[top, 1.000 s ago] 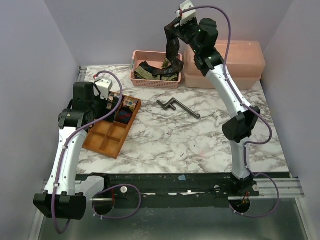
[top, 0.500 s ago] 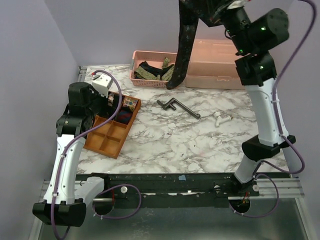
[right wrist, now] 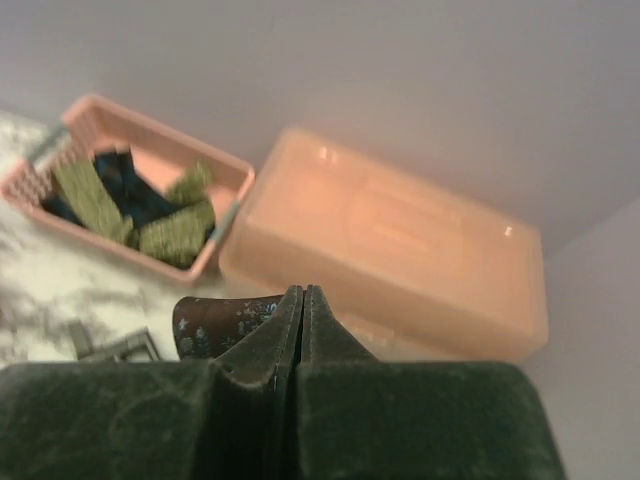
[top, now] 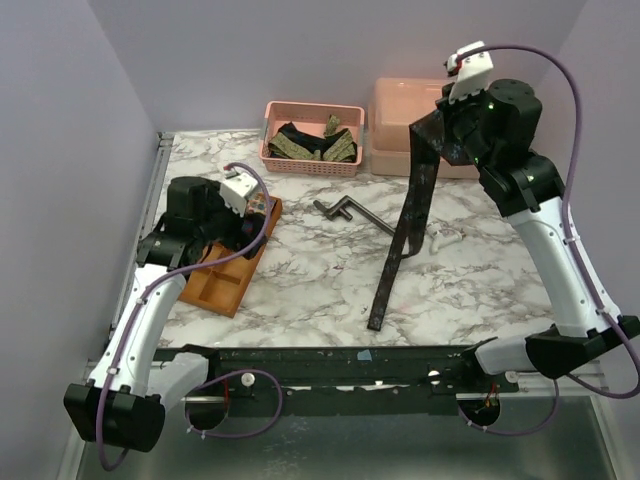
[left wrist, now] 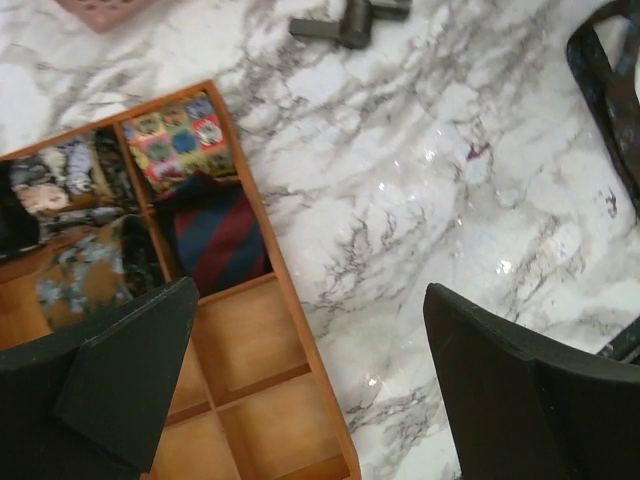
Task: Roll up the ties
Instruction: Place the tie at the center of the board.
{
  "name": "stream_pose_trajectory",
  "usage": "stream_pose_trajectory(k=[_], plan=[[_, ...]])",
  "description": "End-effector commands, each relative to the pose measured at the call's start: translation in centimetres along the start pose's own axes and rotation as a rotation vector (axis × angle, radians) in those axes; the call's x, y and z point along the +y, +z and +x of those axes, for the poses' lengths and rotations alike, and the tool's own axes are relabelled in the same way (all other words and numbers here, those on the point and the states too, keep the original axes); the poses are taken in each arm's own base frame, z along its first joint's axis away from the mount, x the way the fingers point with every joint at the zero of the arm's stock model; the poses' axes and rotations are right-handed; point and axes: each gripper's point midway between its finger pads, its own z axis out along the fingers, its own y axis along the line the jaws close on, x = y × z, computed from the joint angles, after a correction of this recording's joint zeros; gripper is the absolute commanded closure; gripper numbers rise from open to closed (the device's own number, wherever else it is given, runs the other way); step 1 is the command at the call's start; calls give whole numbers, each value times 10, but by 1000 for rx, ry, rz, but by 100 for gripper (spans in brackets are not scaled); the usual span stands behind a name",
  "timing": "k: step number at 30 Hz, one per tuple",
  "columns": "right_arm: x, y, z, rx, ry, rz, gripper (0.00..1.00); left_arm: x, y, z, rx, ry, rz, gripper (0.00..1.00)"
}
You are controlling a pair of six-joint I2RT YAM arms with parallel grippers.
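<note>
A long dark brown patterned tie (top: 404, 232) hangs from my right gripper (top: 440, 128), which is shut on its upper end high over the table's right half. Its lower end reaches the marble near the front edge. In the right wrist view the jaws (right wrist: 303, 296) are pressed together, with the tie (right wrist: 222, 322) showing just left of them. My left gripper (top: 243, 220) hovers open over the wooden tray (top: 222, 285) with nothing between its fingers (left wrist: 130, 370). Rolled ties (left wrist: 218, 236) fill the tray's far compartments, and the near compartments (left wrist: 250, 340) hold nothing. More ties (top: 310, 148) lie in the pink basket.
The pink basket (top: 270, 125) stands at the back, with a pink lidded box (top: 395, 110) to its right. A grey crank-shaped bar (top: 355, 215) lies mid-table, also the bar (left wrist: 350, 15) at the top of the left wrist view. The hanging tie (left wrist: 610, 90) crosses that view's right edge.
The right arm lifted the dark tie out of the basket, swung it high, then brought it forward and down over the table. The left arm shifted a little right over the tray.
</note>
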Motion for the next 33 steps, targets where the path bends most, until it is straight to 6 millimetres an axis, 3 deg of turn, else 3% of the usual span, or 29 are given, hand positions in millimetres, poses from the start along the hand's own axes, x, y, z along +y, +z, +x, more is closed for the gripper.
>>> stream_pose_trajectory(k=[1,5,9,14,20,25,31,33], plan=[[11,-24,7,62,32,-100,100,-24,10,12,-24,103,111,1],[35,-30,2,32,42,-235,100,-53,15,17,-52,136,248,2],[-3,-14,32,182,36,14,100,-97,33,32,-1,203,385,2],[-16,-19,50,251,41,106,100,-159,69,40,44,230,502,1],[-31,-24,50,271,66,200,100,-237,115,27,70,135,599,2],[-39,-18,61,301,42,266,100,-308,138,13,-104,365,678,1],[-61,-10,117,433,-46,392,100,-344,190,-17,-160,411,641,2],[-70,-8,128,471,-38,408,99,-353,206,-19,-164,427,630,2]])
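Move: The lower stretch of the tie, hanging from my right gripper, is about 33 cm to the right of my open left hand, roughly 2 cm back and 16 below. Measured from that left hand, the metal pipe lies some 26 cm right and 11 ahead, and the white fitting 46 right and 6 ahead, both about 24 down. For my right hand, the board's centre is about 5 cm back, 13 left and 49 below. I sweep my left hand some 35 cm right, also about 10 back and 11 down, towards the lower part of the tie, turning it nearly 50 degrees clockwise with the fingers wide open. My right hand keeps the tie pinched, dips, bobs up slightly, then sinks to about 9 cm below its start, easing 7 cm right as its fingers tip down and swing clockwise. ##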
